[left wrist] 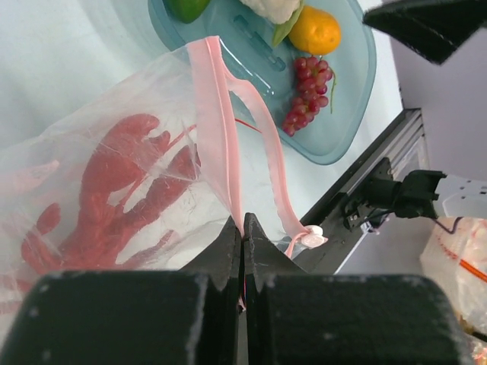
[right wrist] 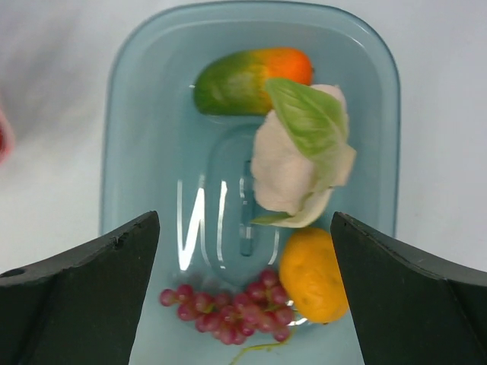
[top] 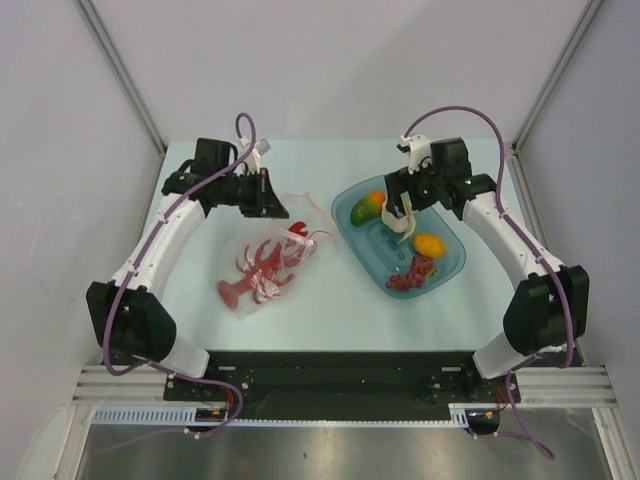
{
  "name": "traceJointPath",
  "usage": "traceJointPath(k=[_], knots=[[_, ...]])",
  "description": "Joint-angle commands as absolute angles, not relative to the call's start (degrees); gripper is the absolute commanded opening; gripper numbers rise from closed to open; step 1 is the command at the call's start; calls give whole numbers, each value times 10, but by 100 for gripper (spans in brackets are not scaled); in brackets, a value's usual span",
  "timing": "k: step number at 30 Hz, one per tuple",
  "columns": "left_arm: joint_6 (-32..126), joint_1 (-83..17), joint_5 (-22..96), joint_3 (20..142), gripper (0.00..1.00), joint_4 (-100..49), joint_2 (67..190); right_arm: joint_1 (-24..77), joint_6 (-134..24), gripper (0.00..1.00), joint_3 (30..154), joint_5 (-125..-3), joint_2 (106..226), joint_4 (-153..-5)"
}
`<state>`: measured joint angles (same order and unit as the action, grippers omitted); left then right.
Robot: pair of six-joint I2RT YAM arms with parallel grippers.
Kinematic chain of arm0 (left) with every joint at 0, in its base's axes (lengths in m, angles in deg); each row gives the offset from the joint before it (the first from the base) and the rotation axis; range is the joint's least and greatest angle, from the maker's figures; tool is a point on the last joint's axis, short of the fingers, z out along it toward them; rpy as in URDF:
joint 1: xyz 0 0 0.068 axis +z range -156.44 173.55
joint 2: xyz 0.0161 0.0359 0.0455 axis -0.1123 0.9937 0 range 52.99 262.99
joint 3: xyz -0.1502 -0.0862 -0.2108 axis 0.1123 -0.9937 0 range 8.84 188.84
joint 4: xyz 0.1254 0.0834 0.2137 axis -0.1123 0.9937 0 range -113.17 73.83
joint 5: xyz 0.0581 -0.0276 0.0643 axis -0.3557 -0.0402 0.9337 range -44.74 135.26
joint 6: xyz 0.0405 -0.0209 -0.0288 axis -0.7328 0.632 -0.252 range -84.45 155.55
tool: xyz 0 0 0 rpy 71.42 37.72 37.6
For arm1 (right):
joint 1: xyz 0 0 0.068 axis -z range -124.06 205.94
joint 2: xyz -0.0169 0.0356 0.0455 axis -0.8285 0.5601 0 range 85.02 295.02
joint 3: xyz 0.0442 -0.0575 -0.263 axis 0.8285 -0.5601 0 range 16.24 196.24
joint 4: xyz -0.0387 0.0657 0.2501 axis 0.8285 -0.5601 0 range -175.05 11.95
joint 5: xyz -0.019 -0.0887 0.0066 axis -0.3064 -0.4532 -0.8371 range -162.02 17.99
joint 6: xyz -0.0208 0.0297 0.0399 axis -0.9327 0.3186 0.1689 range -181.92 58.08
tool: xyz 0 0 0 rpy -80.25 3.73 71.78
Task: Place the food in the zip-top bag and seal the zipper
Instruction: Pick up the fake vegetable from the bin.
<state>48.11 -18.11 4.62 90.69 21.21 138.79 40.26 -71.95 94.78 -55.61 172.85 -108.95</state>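
Note:
The zip-top bag (top: 262, 262) lies on the table with the red lobster (top: 258, 272) inside it. My left gripper (left wrist: 243, 226) is shut on the bag's pink zipper (left wrist: 221, 144) strip, holding the mouth up; the white slider (left wrist: 312, 238) hangs just to its right. The lobster (left wrist: 114, 190) shows through the plastic. My right gripper (right wrist: 245, 220) hovers open over the blue bowl (right wrist: 114, 152), with nothing between its fingers. In the bowl lie the white cauliflower (right wrist: 293, 163), a green-orange piece (right wrist: 247, 80), an orange fruit (right wrist: 313, 275) and a dark red clump (right wrist: 228, 308).
The blue bowl (top: 350, 232) sits right of the bag, its near corner close to the bag's mouth. The left gripper (top: 278, 203) and right gripper (top: 405, 205) stand about a bowl's width apart. The table's near edge and arm bases (top: 340, 365) lie below.

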Motion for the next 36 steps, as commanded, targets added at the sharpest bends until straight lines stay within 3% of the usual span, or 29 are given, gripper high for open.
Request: traceJointPath(k=[1,15,21,26,30,31,32,34,35,36], knots=[[427,-198,82,940,0,238,1366,406,-798,100,981,-632,1777,-1100],[388,-230,244,965,1,277,1360,433,-767,99,1107,-582,1958,-1142],[371,-247,281,986,0,301,1361,433,-761,84,1111,-552,1980,-1145],[363,-251,285,992,0,313,1365,428,-762,93,1100,-545,1979,-1163],[360,-251,280,997,0,312,1364,422,-763,93,1086,-557,1972,-1152],[359,-251,273,997,0,311,1363,422,-766,90,1088,-552,1973,-1156],[358,-251,267,996,0,310,1363,423,-778,70,1091,-550,1973,-1160],[362,-251,260,994,0,308,1362,431,-786,49,1104,-548,1967,-1181],[363,-251,258,991,0,303,1360,437,-787,30,1112,-541,1952,-1184],[364,-251,256,983,0,298,1357,446,-784,24,1114,-527,1943,-1185]])
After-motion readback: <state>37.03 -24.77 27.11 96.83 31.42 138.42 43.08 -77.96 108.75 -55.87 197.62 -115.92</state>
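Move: The cauliflower lies in the bin about 6 cm ahead of my open right hand, 1 cm to its right and some 12 cm below. The mango is about 6 cm left of the cauliflower and 3 cm farther out. The orange is roughly 8 cm right of it and 6 cm nearer, the grapes some 3 cm right and 12 cm nearer. From my left hand the cauliflower is about 12 cm ahead, 25 cm right and 15 cm below. I lower my right hand about 11 cm into the bin while reaching some 5 cm forward onto the cauliflower's leafy near end, tipping the fingers about 15 degrees farther down; once low, I close them partway around it. My left hand keeps its pinch on the bag's pink rim, shifting 2 or 3 cm left and rolling some 20 degrees, its left side up. ##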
